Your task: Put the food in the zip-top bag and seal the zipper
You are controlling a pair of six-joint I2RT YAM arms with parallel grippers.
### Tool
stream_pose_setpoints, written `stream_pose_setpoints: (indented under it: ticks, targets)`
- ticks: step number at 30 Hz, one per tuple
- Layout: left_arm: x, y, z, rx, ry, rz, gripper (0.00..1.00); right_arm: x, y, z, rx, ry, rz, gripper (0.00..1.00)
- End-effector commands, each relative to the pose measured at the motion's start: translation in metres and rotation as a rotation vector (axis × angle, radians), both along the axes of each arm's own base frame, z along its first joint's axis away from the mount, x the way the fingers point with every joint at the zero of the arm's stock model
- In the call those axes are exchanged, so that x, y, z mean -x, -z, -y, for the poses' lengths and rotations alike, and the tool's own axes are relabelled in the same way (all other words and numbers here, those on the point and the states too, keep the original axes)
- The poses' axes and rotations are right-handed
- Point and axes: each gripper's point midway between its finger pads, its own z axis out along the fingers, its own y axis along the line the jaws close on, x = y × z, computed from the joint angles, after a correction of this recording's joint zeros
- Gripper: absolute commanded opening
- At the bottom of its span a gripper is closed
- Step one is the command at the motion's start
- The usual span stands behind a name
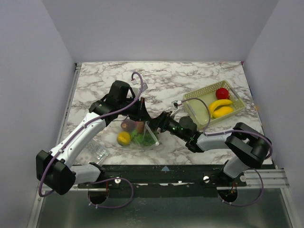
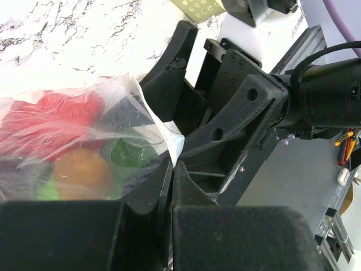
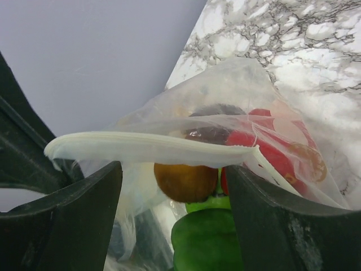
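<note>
The zip-top bag [image 1: 137, 137] stands on the marble table, holding several toy foods: a yellow one [image 1: 124, 138], a green pepper [image 3: 206, 237], an orange fruit [image 3: 186, 182] and a red one [image 3: 268, 152]. My left gripper [image 1: 143, 113] is shut on the bag's top corner, where the white plastic runs into the closed jaws [image 2: 174, 169]. The pale zipper [image 3: 152, 148] is stretched across just in front of my right gripper [image 3: 174, 169], which is open, with a finger on each side below the strip. In the top view the right gripper [image 1: 160, 123] is against the bag's right edge.
A pale green basket [image 1: 236, 97] at the back right holds a red fruit [image 1: 222, 93] and yellow bananas [image 1: 221, 108]. A small crinkly clear packet [image 1: 97, 151] lies near the front left edge. Grey walls surround the table.
</note>
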Motion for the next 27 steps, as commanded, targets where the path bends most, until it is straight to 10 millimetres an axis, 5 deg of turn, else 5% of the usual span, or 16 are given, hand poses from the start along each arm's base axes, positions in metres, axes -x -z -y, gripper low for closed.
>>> stream_pose_setpoints:
  ticks: [1, 11, 19, 27]
  targets:
    - [0.002, -0.006, 0.002, 0.025, 0.019, 0.012, 0.00, 0.002, -0.004, 0.015, 0.044, 0.052, -0.003, 0.77]
    - [0.000, -0.002, 0.002, 0.015, 0.014, 0.004, 0.00, 0.000, -0.001, 0.075, 0.320, 0.219, 0.013, 0.74]
    - [0.000, -0.001, 0.002, 0.014, 0.018, -0.007, 0.00, -0.017, -0.027, 0.167, 0.567, 0.536, 0.156, 0.75]
    - [0.002, -0.003, 0.003, 0.023, 0.022, -0.002, 0.00, -0.072, -0.044, 0.261, 0.646, 0.881, 0.043, 0.80]
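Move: The right gripper is empty and already open at the bag's mouth. The basket's middle is about 30 cm to its right, 12 cm farther out and 12 cm lower. In the basket, counted from this gripper, the bananas lie some 33 cm right and 11 cm ahead, the red fruit 34 cm right and 17 cm ahead. The bagged food is about 9 cm left and 5 cm back. From the left gripper, the basket is roughly 34 cm right, 11 cm ahead, 19 cm below. Draw the open right gripper out of the bag's mouth and swing it right about 20 cm towards the basket, gathering speed. Lift some 4 cm on the way, then reach forward late by nearly 5 cm; turn the wrist about 40 degrees clockwise and roll its left side down. Keep the left gripper still, shut on the bag's rim. ##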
